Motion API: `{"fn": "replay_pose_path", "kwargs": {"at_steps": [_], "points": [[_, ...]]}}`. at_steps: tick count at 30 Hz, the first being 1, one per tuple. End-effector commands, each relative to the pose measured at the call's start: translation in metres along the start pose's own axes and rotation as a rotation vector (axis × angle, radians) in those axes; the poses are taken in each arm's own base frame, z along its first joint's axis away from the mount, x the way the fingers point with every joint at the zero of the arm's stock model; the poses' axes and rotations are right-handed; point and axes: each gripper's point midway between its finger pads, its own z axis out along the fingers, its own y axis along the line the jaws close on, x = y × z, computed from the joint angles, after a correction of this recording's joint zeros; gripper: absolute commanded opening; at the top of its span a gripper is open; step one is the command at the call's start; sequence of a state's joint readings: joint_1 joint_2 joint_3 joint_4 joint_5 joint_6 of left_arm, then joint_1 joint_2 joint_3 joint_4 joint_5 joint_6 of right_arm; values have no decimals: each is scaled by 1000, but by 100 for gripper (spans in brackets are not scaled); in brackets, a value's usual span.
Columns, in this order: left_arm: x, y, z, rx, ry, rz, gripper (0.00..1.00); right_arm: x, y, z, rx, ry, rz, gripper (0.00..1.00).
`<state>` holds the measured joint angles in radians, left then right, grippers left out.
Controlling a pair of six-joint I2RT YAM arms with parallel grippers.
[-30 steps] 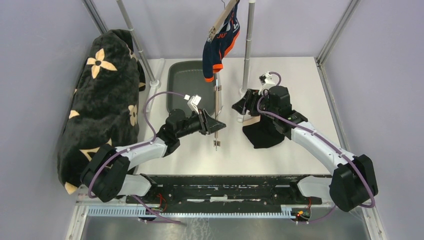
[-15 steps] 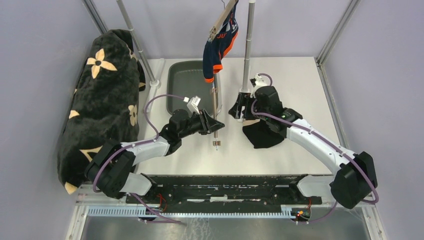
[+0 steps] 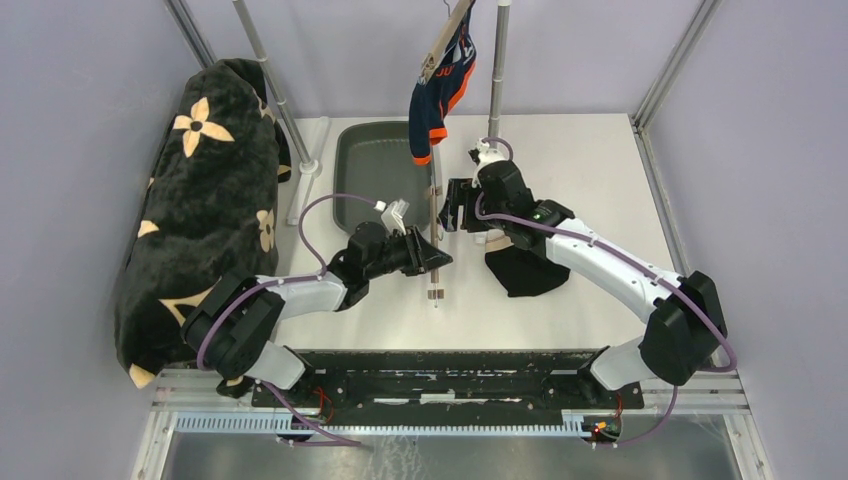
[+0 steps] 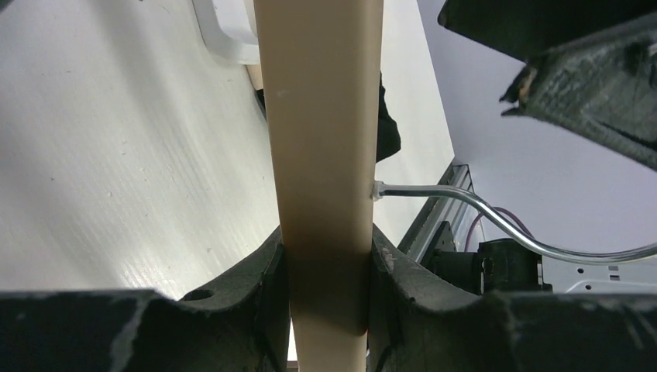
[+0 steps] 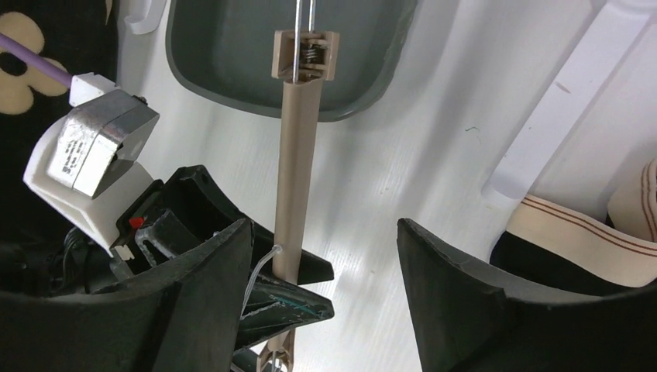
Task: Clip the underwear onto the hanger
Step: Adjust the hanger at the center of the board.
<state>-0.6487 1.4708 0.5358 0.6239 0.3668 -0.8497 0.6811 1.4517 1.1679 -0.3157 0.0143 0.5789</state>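
The beige hanger point(image 3: 434, 282) is a slim bar with a clip point(image 5: 304, 54) at each end, held level over the table's middle. My left gripper point(image 3: 432, 256) is shut on the bar point(image 4: 325, 155), both fingers pressed against its sides. The hanger's wire hook point(image 4: 503, 226) sticks out to one side. My right gripper point(image 3: 450, 205) hovers open just right of the bar point(image 5: 298, 178), nothing between its fingers point(image 5: 480, 302). The black underwear point(image 3: 522, 272) with a striped beige waistband point(image 5: 573, 236) lies on the table, right of the hanger, untouched.
A second hanger with navy and orange underwear point(image 3: 440, 85) hangs from the rail at the back. A grey tray point(image 3: 372, 160) sits behind the hanger. A black flowered blanket point(image 3: 200, 210) fills the left side. Two upright poles point(image 3: 494, 90) stand near the back.
My right gripper has moved a little left, closer to the hanger bar, still open. The left gripper keeps its hold and has shifted slightly.
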Motion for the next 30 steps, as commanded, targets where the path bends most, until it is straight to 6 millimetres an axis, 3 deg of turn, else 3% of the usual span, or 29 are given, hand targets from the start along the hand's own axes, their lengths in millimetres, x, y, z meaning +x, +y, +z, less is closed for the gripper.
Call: {"fn": "replay_pose_path", "kwargs": {"at_steps": [1, 8, 13, 22, 25, 30], "points": [[-13, -21, 3, 70, -43, 18, 3, -24, 9, -4, 3, -60, -22, 76], [-22, -32, -7, 81, -74, 43, 3, -20, -32, -16, 160, -97, -20, 79], [-25, -58, -24, 239, -69, 17, 3, -20, -48, -18, 56, -121, 6, 79], [-18, -116, -59, 715, -6, -89, 3, -24, -34, -25, -246, -181, 71, 78], [-12, -110, -48, 722, 38, -132, 3, -27, -22, -26, -327, -185, 84, 78], [-13, -110, -49, 727, 34, -114, 3, -26, -14, -22, -394, -181, 108, 78]]}}
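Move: My left hand still grips the hanger near its middle; the bar runs fore and aft. From my open right hand the hanger's middle lies about 4 cm back, 3 cm to the left and some 7 cm lower. The black underwear lies on the table some 16 cm right of and 10 cm back from my right hand, the empty grey bin 14 cm left and 8 cm ahead, both about 19 cm below. I back my open right hand off to the right of the hanger, about 7 cm and a little down, then bring it up and some 3 cm back in towards the bar, rolling it, without closing. With my left hand I keep the bar pinched, lift it about 5 cm while drawing it 4 cm back, and roll some 30 degrees so the fingers come up from slanting down to pointing level to the right. ##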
